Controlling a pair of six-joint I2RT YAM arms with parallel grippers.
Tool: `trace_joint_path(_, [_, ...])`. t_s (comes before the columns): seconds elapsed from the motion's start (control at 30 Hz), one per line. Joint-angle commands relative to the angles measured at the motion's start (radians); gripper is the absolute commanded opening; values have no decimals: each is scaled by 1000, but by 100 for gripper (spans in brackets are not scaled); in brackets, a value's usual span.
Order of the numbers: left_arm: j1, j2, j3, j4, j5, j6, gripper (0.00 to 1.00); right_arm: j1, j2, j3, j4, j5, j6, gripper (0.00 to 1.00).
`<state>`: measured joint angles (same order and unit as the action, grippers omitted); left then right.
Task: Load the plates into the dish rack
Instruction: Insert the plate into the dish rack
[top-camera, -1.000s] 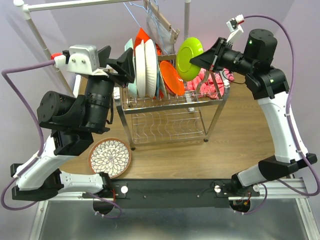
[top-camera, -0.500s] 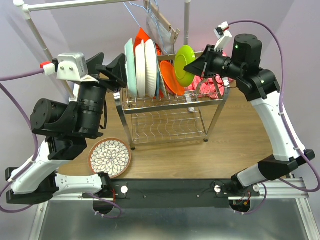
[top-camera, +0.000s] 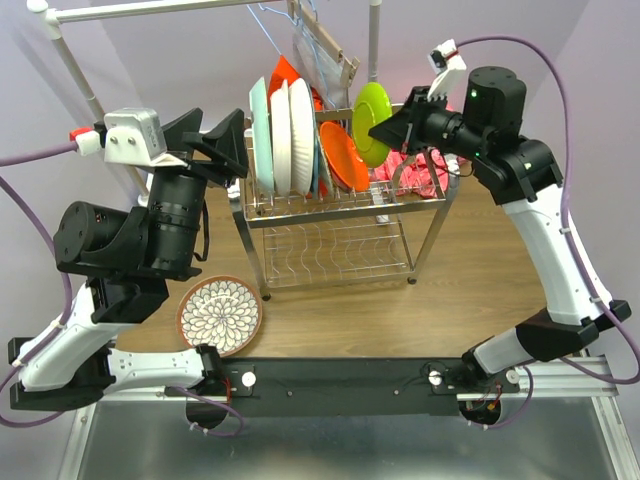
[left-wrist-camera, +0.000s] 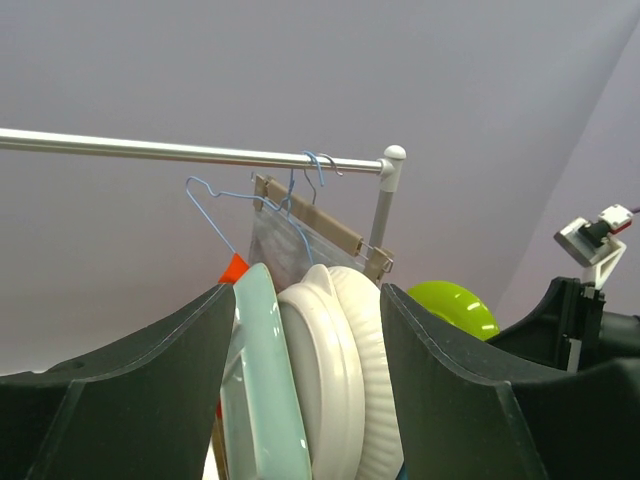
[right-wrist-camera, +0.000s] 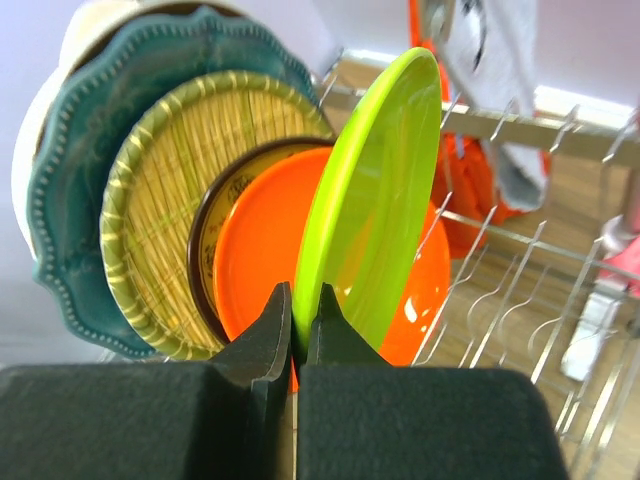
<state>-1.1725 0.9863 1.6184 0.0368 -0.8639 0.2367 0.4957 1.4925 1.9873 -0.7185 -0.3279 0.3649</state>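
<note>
The chrome dish rack (top-camera: 340, 215) holds several upright plates on its upper shelf: mint (top-camera: 260, 135), white (top-camera: 288, 135) and orange (top-camera: 345, 158). My right gripper (top-camera: 382, 128) is shut on the rim of the lime green plate (top-camera: 370, 122) and holds it upright just right of the orange one. In the right wrist view the gripper (right-wrist-camera: 300, 295) pinches the lime plate (right-wrist-camera: 375, 200) in front of the orange (right-wrist-camera: 250, 250), tan (right-wrist-camera: 165, 200) and teal (right-wrist-camera: 80, 150) plates. My left gripper (top-camera: 228, 145) is open and empty, just left of the mint plate (left-wrist-camera: 262, 390). A floral plate (top-camera: 219, 315) lies on the table.
A white clothes rail (top-camera: 150, 8) with hangers (top-camera: 300, 40) stands behind the rack. A red cloth (top-camera: 425, 170) lies at the rack's right end. The rack's lower tier (top-camera: 335, 262) has no dishes on it.
The right gripper has carried the lime green plate left and down to the rack, beside the orange plate. The left gripper has drawn back to the left, away from the mint plate.
</note>
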Motion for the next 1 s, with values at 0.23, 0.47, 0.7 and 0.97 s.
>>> trace_joint_path(0.23, [4,-31,-31,23,-30,-37,69,-5,-37,-47,11,67,-40,2])
trace_joint_path(0.47, [4,-63,-66,21,-32,-71,69,-5,-38,-100,13,60,-58,28])
trace_joint_path(0.7, [4,-74,-86,21,-35,-83,69,26,-41,-85,25,29,-80,45])
trace_joint_path(0.97, [2,-72,-87,21,-35,-77,69,87,-40,-50,31,49,-119,45])
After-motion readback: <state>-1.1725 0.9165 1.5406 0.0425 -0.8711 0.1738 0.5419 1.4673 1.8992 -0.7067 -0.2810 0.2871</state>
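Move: The green plate is already pinched by its near rim in the right hand. Its slot in the rack lies about 5 cm ahead of the hand, 1 cm to its left and some 7 cm below. The orange plate stands roughly 6 cm to the left of that slot, the white fluted plate about 14 cm to its left, both level with it fore and aft. From the left hand the slot is about 17 cm ahead, 22 cm right and 22 cm lower. The green plate, held upright, is first lifted about 1.5 cm and eased roughly 1 cm to the right, then the right hand lowers it some 4 cm into the slot to the right of the orange plate. There the fingers open to nearly half and let go of the rim; the hand then stays low, shifting about 1.5 cm left and slightly back. ##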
